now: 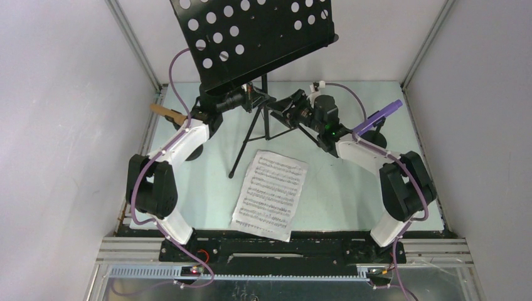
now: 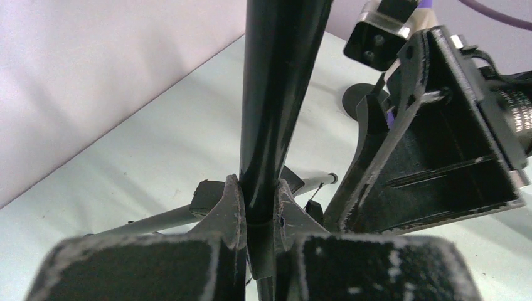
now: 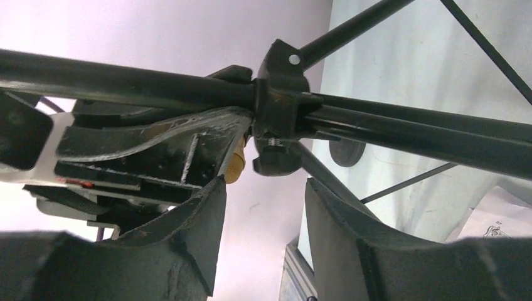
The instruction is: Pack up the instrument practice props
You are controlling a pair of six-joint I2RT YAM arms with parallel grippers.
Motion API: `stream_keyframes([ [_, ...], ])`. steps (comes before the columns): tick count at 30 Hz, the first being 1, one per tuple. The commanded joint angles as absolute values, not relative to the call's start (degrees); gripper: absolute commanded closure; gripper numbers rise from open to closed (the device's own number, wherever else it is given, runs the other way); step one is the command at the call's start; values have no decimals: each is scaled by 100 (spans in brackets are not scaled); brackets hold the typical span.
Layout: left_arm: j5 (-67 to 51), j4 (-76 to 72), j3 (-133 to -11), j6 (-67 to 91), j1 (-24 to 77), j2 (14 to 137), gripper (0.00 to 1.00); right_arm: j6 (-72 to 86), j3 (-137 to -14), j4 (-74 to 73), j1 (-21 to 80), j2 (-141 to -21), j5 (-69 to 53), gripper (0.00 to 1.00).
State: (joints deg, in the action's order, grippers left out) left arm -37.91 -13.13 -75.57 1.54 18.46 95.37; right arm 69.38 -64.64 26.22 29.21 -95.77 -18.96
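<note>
The black perforated music rack (image 1: 251, 34) stands on its tripod legs (image 1: 244, 147) at the back of the table. My left gripper (image 1: 251, 98) is shut on the rack's black pole (image 2: 279, 94), one finger on each side just above the leg joint. From the right, my right gripper (image 1: 279, 110) faces the same pole, open, its fingertips (image 3: 213, 188) just below the pole's black collar (image 3: 279, 94) with nothing between them. A white sheet-music page (image 1: 271, 193) lies flat in front of the tripod.
A tan toy microphone (image 1: 166, 113) sticks out at the left behind my left arm. A purple one (image 1: 379, 116) stands in a small black round-based holder (image 1: 375, 137) at the right. White walls close in the table on three sides.
</note>
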Motion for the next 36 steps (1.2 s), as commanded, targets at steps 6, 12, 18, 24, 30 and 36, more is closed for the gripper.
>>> stream_keyframes([
  [6, -3689, -1131, -7880, 319, 1844, 9633, 94, 7216, -6784, 2983, 2883, -9898, -1947, 48],
  [12, -3702, -1134, -7878, 335, 1841, 9633, 94, 7217, -6835, 2982, 2874, -9962, -1901, 49],
  [18, -3703, -1134, -7880, 326, 1837, 9616, 94, 7203, -6893, 2962, 2865, -9985, -1851, 50],
  [24, -3700, -1134, -7876, 327, 1839, 9624, 94, 7083, -6943, 2890, 2848, -10005, -1861, 66],
  [30, -3708, -1134, -7888, 334, 1842, 9640, 94, 6216, -7201, 2479, 2911, -9952, -1855, 82],
  [36, -3716, -1134, -7877, 334, 1850, 9633, 94, 4428, -7341, 1990, 3200, -9630, -1319, 90],
])
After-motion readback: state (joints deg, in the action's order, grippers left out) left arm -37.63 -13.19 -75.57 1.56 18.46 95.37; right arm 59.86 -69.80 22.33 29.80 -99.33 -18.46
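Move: The music stand's clamp knob sits just beyond the right fingertips, about 2 cm ahead, 1 cm left and 1 cm lower. The clamp it screws into is about 4 cm ahead, 2 cm left and level with the hand; the sheet music lies on the table some 23 cm back, 2 cm left and 25 cm down. From the left hand, which holds the pole, the knob is about 3 cm back, 3 cm right and 4 cm below. Right hand eases about 2 cm forward, down and left, pinches the clamp knob and rolls roughly 10° counter-clockwise seen from behind. ##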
